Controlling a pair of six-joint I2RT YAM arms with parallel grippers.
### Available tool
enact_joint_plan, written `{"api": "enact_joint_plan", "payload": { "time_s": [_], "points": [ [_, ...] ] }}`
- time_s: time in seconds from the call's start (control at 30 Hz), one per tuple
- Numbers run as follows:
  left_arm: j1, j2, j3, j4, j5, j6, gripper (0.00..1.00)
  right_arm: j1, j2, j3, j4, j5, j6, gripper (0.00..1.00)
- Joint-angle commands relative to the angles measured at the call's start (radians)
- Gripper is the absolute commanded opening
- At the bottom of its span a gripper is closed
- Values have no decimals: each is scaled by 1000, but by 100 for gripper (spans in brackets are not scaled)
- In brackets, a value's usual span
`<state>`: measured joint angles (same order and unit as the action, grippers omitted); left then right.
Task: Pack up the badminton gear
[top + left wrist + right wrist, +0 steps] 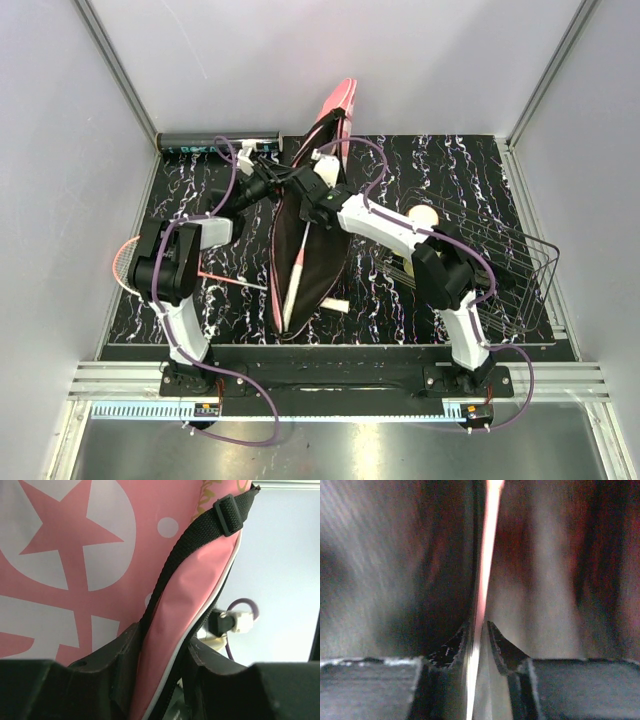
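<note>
The long pink racquet cover (338,105) lies open in the middle of the table, its dark inside (315,255) showing. A pink-red racquet with a white handle (294,285) lies inside it. My left gripper (272,182) is shut on the cover's left rim; in the left wrist view (160,640) its jaws pinch pink fabric (190,595) and a black strap (200,530). My right gripper (312,190) is around the thin pink-white shaft of the racquet inside the cover. A second racquet (125,260) lies at the far left, partly under my left arm. The black tube (215,142) lies at the back left.
A black wire basket (500,275) lies at the right under my right arm. A pale yellow cup sits in it, at its left side. A small white piece (335,305) lies by the cover's lower right edge. White walls close in the table.
</note>
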<state>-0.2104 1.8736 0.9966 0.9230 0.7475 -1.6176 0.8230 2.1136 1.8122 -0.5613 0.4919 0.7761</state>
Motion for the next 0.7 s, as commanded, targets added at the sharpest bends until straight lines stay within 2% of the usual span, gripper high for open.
{"api": "enact_joint_plan", "payload": {
  "time_s": [0.0, 0.03, 0.07, 0.1, 0.2, 0.23, 0.27, 0.33, 0.5, 0.6, 0.67],
  "points": [
    [17, -60, -30, 194, 211, -101, 0, -42, -36, 21, 138, 1, -256, 32],
    [23, -73, -29, 160, 211, -47, 0, -42, -61, 6, 138, -95, -331, 40],
    [32, -86, -27, 67, 207, -10, 0, -42, -85, -11, 135, -139, -363, 56],
    [39, -115, -23, 9, 196, 28, 0, -42, -146, -49, 132, -185, -394, 64],
    [66, -169, 5, -231, 164, 197, 0, -42, -278, -109, 123, -343, -491, 78],
    [74, -182, 20, -283, 152, 269, 0, -42, -311, -120, 110, -419, -530, 79],
    [94, -194, 26, -379, 141, 304, 0, -42, -343, -126, 106, -447, -553, 80],
    [115, -229, 37, -452, 104, 378, 0, -42, -434, -148, 90, -490, -616, 82],
    [190, -318, 89, -656, 52, 493, 0, -44, -613, -276, 141, -477, -762, 83],
    [238, -385, 132, -794, -3, 574, 0, -47, -653, -352, 182, -444, -836, 83],
    [281, -421, 160, -860, -23, 598, 0, -48, -656, -390, 219, -490, -882, 82]
  ]
}}
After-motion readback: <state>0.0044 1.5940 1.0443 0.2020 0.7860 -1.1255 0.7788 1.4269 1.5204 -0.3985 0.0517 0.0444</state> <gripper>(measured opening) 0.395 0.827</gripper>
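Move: The racket's shaft lies right between the right hand's fingers, inside the open bag. Its grip is about 16 cm back, 5 cm left and 8 cm lower; the second racket's grip, half under the bag, is roughly 18 cm straight back and 11 cm lower. The left hand already pinches the bag's edge. From there, the second racket's head lies some 36 cm left and 9 cm back, on the table about 21 cm below. The right fingers spread wide and let go of the racket's shaft; then that hand climbs out of the bag some 22 cm, drawing back and a little right, turning counter-clockwise as its fingers tip upward. The left hand keeps its pinch on the bag's edge and hauls it about 10 cm left, rolling about 20 degrees, left side up. ##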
